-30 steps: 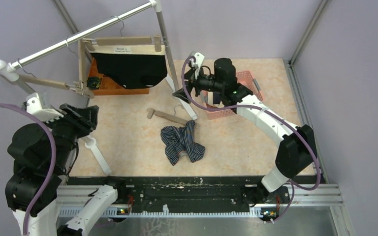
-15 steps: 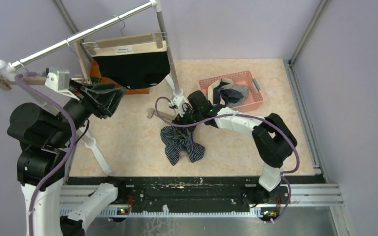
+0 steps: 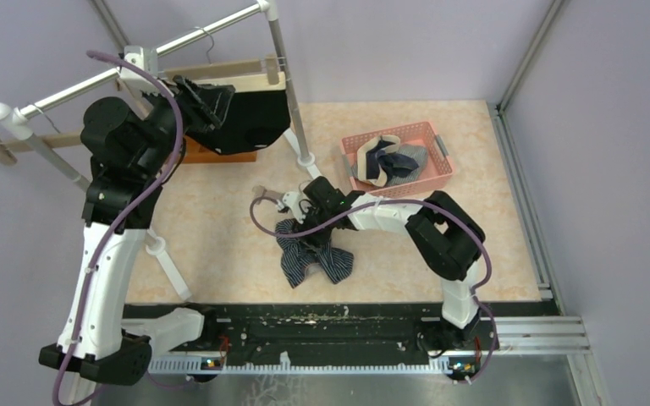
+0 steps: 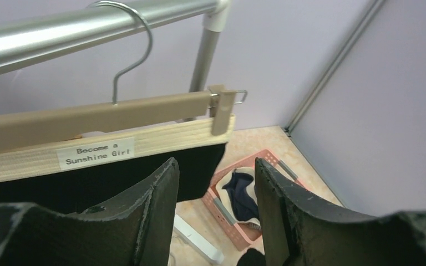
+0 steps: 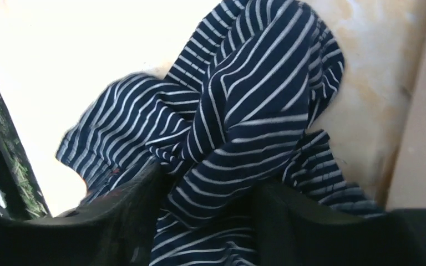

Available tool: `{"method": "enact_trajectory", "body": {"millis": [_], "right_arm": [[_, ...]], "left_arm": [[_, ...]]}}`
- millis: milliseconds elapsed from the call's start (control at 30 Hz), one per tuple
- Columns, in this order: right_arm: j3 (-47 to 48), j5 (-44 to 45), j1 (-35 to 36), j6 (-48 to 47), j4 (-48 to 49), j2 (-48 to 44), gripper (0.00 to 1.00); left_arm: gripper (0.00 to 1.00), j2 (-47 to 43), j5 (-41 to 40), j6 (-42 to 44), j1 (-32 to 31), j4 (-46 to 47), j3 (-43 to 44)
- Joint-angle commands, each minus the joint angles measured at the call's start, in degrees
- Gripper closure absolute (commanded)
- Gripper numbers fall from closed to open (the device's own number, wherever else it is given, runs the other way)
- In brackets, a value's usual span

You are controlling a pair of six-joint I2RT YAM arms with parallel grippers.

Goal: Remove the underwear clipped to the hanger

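Black underwear (image 3: 254, 127) (image 4: 77, 185) with a beige labelled waistband hangs clipped to a wooden hanger (image 3: 245, 72) (image 4: 105, 113) on the rail. My left gripper (image 3: 218, 97) (image 4: 213, 166) is raised just in front of it, open and empty, short of the right clip (image 4: 222, 108). Navy-striped underwear (image 3: 317, 254) (image 5: 244, 83) lies crumpled on the floor. My right gripper (image 3: 305, 227) (image 5: 208, 183) is down on it, jaws still apart, astride a raised fold of the cloth.
A pink basket (image 3: 436, 169) (image 4: 227, 213) at the back right holds more underwear. A bare wooden hanger (image 3: 264, 196) lies on the floor beside the striped cloth. The rack's upright post (image 3: 286, 85) and its white foot stand between hanger and basket. Another hanger (image 3: 0, 148) hangs at far left.
The left arm swung up and right from the far-left hanger to the hanger holding the black underwear. The right arm left the basket, dropped onto the striped underwear, and its jaws narrowed.
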Motion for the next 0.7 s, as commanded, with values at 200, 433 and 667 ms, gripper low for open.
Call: {"method": "enact_trajectory", "body": {"millis": [200,433,667], "right_arm": [[6.2,2.4,2.3,-2.1,-6.6,1.5,1.00],[8.6,12.2,0.7,-2.2,-9.5,-9.2,1.00],[13.9,30.1,-3.1,-3.1,-7.5,-25.1,1.00]], "left_arm": [[0.42,1.5,-11.0,-5.7,0.4,8.6,-2.4],[0.41,2.5,-11.9,-8.7,0.3,13.8,-8.2],[0.41,4.6,-12.1,-10.2,-0.3,17.8,-9.5]]}}
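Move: The striped underwear lies bunched right under my right fingers, its middle about 2 cm back, 2 cm to the right and 2 cm below; the fallen hanger lies some 10 cm ahead and 2 cm left, and the basket about 20 cm ahead and 22 cm right. From my left hand, the right clip of the hanger holding the black underwear is roughly 10 cm ahead, 6 cm right and 5 cm lower, the waistband label about 9 cm ahead, 3 cm left and 6 cm lower. I sink my right hand a last centimetre and shut its fingers on the striped cloth, hold there briefly, then lift quickly about 12 cm, swinging forward and right towards the basket while the fingertips tilt forward. Meanwhile my half-open left hand advances some 6 cm towards the clip and waistband, first about level and then dipping, rolling its left side down and turning slightly counter-clockwise. ##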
